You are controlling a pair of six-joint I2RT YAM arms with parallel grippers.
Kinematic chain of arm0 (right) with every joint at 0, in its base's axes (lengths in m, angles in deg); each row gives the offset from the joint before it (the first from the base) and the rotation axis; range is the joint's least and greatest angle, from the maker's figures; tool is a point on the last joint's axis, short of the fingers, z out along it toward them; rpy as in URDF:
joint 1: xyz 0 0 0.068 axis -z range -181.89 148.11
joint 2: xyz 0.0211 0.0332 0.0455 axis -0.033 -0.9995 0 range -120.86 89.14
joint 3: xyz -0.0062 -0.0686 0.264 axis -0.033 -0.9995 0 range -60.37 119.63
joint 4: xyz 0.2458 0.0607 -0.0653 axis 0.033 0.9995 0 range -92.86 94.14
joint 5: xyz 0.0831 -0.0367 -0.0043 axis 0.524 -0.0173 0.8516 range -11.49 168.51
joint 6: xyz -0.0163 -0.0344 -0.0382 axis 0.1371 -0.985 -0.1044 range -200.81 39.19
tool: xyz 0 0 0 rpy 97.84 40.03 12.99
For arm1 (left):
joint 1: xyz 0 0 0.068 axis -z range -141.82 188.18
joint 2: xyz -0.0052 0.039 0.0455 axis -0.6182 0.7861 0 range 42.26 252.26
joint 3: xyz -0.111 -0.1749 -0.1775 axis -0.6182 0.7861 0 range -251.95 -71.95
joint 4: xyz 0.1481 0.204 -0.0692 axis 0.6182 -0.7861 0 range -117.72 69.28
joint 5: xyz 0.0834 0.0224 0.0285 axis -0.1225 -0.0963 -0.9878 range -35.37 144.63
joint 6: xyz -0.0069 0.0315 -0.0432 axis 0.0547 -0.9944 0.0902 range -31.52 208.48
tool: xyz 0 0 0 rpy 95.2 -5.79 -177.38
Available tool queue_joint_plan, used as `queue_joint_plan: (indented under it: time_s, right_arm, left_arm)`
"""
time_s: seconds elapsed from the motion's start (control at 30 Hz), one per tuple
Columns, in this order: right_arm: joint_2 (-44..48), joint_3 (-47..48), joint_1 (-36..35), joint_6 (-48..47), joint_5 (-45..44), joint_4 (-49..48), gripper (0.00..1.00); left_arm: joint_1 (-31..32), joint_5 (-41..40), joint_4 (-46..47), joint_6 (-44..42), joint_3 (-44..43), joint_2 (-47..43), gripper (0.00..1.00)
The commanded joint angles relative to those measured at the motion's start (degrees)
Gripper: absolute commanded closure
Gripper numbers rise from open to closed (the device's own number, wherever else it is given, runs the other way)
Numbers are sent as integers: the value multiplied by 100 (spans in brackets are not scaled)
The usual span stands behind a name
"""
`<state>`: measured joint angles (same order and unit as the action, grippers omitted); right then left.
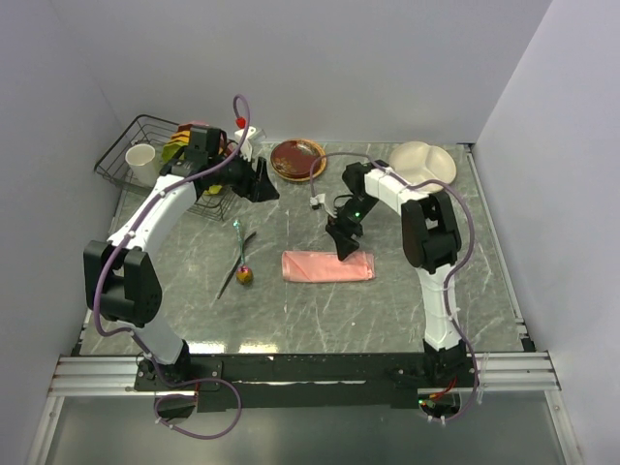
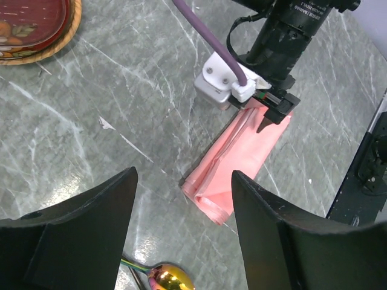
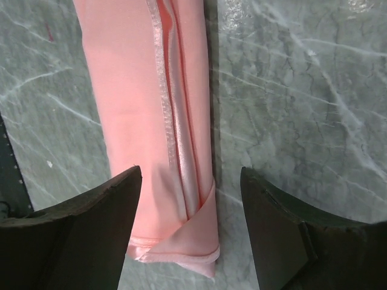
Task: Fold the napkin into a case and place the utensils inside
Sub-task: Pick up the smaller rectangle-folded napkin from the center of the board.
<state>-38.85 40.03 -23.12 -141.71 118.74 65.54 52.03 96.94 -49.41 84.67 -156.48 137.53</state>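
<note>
The napkin (image 1: 327,266) lies on the marble table as a narrow salmon-pink folded case. My right gripper (image 1: 346,247) hangs open over its right part. In the right wrist view the fingers straddle the napkin (image 3: 145,109), whose near end shows a folded-over corner, and the right gripper (image 3: 190,171) holds nothing. The utensils lie left of the cloth: a gold spoon head (image 1: 244,276) with thin dark handles (image 1: 239,254) beside it. My left gripper (image 1: 262,181) is open and empty, raised near the back. Its view shows the napkin (image 2: 242,163) and the spoon head (image 2: 169,279) below the left gripper (image 2: 183,175).
A brown plate (image 1: 297,159) and a cream divided plate (image 1: 423,162) stand at the back of the table. At the back left is a wire rack (image 1: 118,170) with a cup (image 1: 141,160) and other dishes, close behind my left arm.
</note>
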Motion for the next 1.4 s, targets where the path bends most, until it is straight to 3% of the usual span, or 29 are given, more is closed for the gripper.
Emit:
queue_joint_plan:
  time_s: [0.0, 0.4, 1.03, 1.3, 1.37]
  right_arm:
    - [-139, 515, -135, 61, -59, 244, 26]
    - [-851, 1368, -249, 9, -112, 1017, 31]
    - [-992, 1263, -338, -229, -76, 1430, 51]
    - [-921, 859, -434, -334, -252, 1439, 49]
    - [-904, 815, -425, -343, -261, 1430, 53]
  left_arm:
    - [-14, 190, 135, 170, -20, -61, 30]
    - [-22, 419, 214, 276, -116, 124, 31]
    - [-49, 595, 144, 294, -318, 361, 31]
    - [-57, 639, 179, 337, -310, 379, 31]
    - [-57, 639, 179, 337, -301, 379, 31]
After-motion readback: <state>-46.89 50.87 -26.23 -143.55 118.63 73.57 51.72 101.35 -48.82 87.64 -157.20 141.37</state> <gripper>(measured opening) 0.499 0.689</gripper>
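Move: The folded napkin lies right under the right hand, its middle about 4 cm to the left, 2 cm back and 2 cm below, with the open fingers near its far long edge. From the same hand the spoon is some 23 cm left and 2 cm ahead, the brown plate about 10 cm left and 22 cm ahead, the white plate roughly 18 cm right and 21 cm ahead. From the raised left hand the napkin is about 13 cm right, 9 cm back and 21 cm down. The napkin's far folded edge is what the right hand lines up on: it shifts about 2 cm left along that edge towards the napkin's middle, easing a centimetre forward and back again while sinking about 1 cm. The fingers close by roughly a third, one over the napkin by the fold line, the other just beyond the far edge; a firm pinch can't be seen yet. ##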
